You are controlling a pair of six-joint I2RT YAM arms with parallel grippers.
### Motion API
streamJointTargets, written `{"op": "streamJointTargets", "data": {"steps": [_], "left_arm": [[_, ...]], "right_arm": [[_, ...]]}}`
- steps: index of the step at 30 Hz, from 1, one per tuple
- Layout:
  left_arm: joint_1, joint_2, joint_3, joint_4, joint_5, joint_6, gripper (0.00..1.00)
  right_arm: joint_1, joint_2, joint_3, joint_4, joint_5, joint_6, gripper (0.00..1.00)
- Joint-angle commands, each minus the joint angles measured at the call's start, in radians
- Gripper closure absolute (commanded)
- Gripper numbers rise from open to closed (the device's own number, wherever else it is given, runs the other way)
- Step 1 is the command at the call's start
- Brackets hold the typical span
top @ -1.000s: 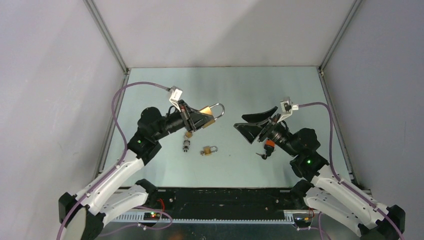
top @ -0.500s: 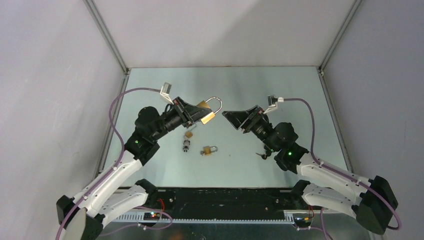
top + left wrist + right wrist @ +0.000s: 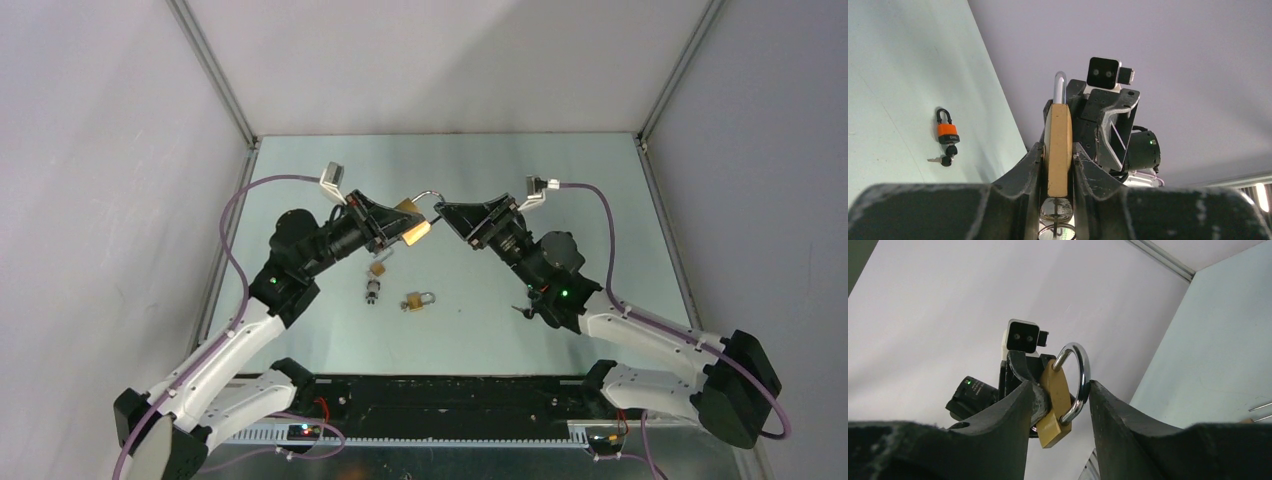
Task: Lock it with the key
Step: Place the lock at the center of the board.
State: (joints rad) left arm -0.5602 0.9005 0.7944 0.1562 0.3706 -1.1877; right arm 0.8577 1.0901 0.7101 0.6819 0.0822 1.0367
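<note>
My left gripper [image 3: 403, 226] holds a brass padlock [image 3: 414, 231] in the air over the table's middle, shut on its body [image 3: 1058, 150]. Under the body, between the fingers, sits a silver key head [image 3: 1057, 209] with a ring. The steel shackle [image 3: 1082, 371] points at my right gripper [image 3: 445, 212]. In the right wrist view that gripper [image 3: 1060, 386] brackets the lock. One finger [image 3: 1100, 400] touches the shackle's outer curve. The other finger [image 3: 1020, 400] is clear of the brass body [image 3: 1055, 405].
An orange padlock [image 3: 948, 133] with keys lies on the table to the right, mostly behind my right arm in the top view. A small brass padlock [image 3: 418, 300], a silver piece [image 3: 372, 292] and a small brass piece [image 3: 378, 268] lie below the left gripper.
My right arm has swung left and up to the held padlock. Its jaws have narrowed from wide open around the shackle. The left gripper has barely moved.
</note>
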Motion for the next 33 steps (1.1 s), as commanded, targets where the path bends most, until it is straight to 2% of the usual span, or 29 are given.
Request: {"op": "streamJointTargets", "data": {"steps": [1,5,7,8,9,10,11,12,14,16,18,23,28,33], "left_arm": [[-0.004,-0.028,0.064,0.104,0.046,-0.026,0.96],[-0.004,-0.027,0.064,0.104,0.064,-0.03,0.93],[-0.004,-0.025,0.062,0.104,0.071,-0.033,0.91],[-0.004,-0.026,0.061,0.105,0.072,-0.032,0.89],[-0.004,-0.026,0.06,0.104,0.075,-0.029,0.83],[-0.004,-0.027,0.059,0.104,0.076,-0.021,0.79],[-0.004,-0.029,0.057,0.104,0.077,-0.016,0.67],[-0.004,-0.032,0.054,0.103,0.075,-0.002,0.59],[-0.003,-0.038,0.047,0.104,0.071,0.041,0.33],[-0.002,-0.038,0.04,0.104,0.091,0.094,0.22],[0.002,-0.027,0.043,0.095,0.134,0.169,0.18],[0.011,0.009,0.077,0.029,0.288,0.391,0.14],[0.015,0.026,0.162,-0.165,0.354,0.626,0.14],[0.014,0.011,0.186,-0.24,0.378,0.699,0.18]], "right_arm": [[-0.004,0.017,0.063,0.056,-0.009,0.035,0.52],[-0.014,0.029,0.07,0.072,-0.024,0.024,0.57],[-0.024,0.039,0.074,0.077,-0.042,0.028,0.64],[-0.028,0.043,0.08,0.078,-0.061,0.031,0.74],[-0.04,0.051,0.085,0.075,-0.082,0.039,0.79],[-0.045,0.056,0.092,0.063,-0.11,0.044,0.88],[-0.056,0.062,0.094,0.061,-0.12,0.055,0.92],[-0.061,0.063,0.096,0.057,-0.143,0.058,0.99],[-0.078,0.06,0.097,0.057,-0.16,0.049,1.0],[-0.088,0.048,0.097,0.063,-0.182,0.022,1.0],[-0.101,0.03,0.1,0.062,-0.217,-0.01,1.0],[-0.136,-0.015,0.149,-0.015,-0.377,-0.094,1.0],[-0.163,-0.04,0.169,-0.049,-0.516,-0.151,1.0],[-0.168,-0.047,0.185,-0.083,-0.616,-0.201,1.0]]}}
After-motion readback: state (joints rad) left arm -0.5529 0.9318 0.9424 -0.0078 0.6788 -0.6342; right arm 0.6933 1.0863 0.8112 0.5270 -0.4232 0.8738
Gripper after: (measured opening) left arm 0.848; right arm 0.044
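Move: Still pinched by its body in the left fingers, the padlock has its shackle about 2 cm ahead and 3 cm to the right of the left hand; from the right hand the shackle is some 1 cm ahead and 2 cm left, level, between the open fingers. On the board about 27 cm below, the small brass padlock lies 5 cm back and 5 cm left of the right hand, the orange padlock 3 cm back and 19 cm right of that hand. Easing in barely 2 cm, forward and slightly left, the right hand shuts its fingers on the shackle; the left then opens wide and lets go of the body. Next the right carries the padlock back about 3.5 cm, turning counter-clockwise some 15 degrees, while the left draws back nearly 4 cm, its fingers tipping up and swinging clockwise. ##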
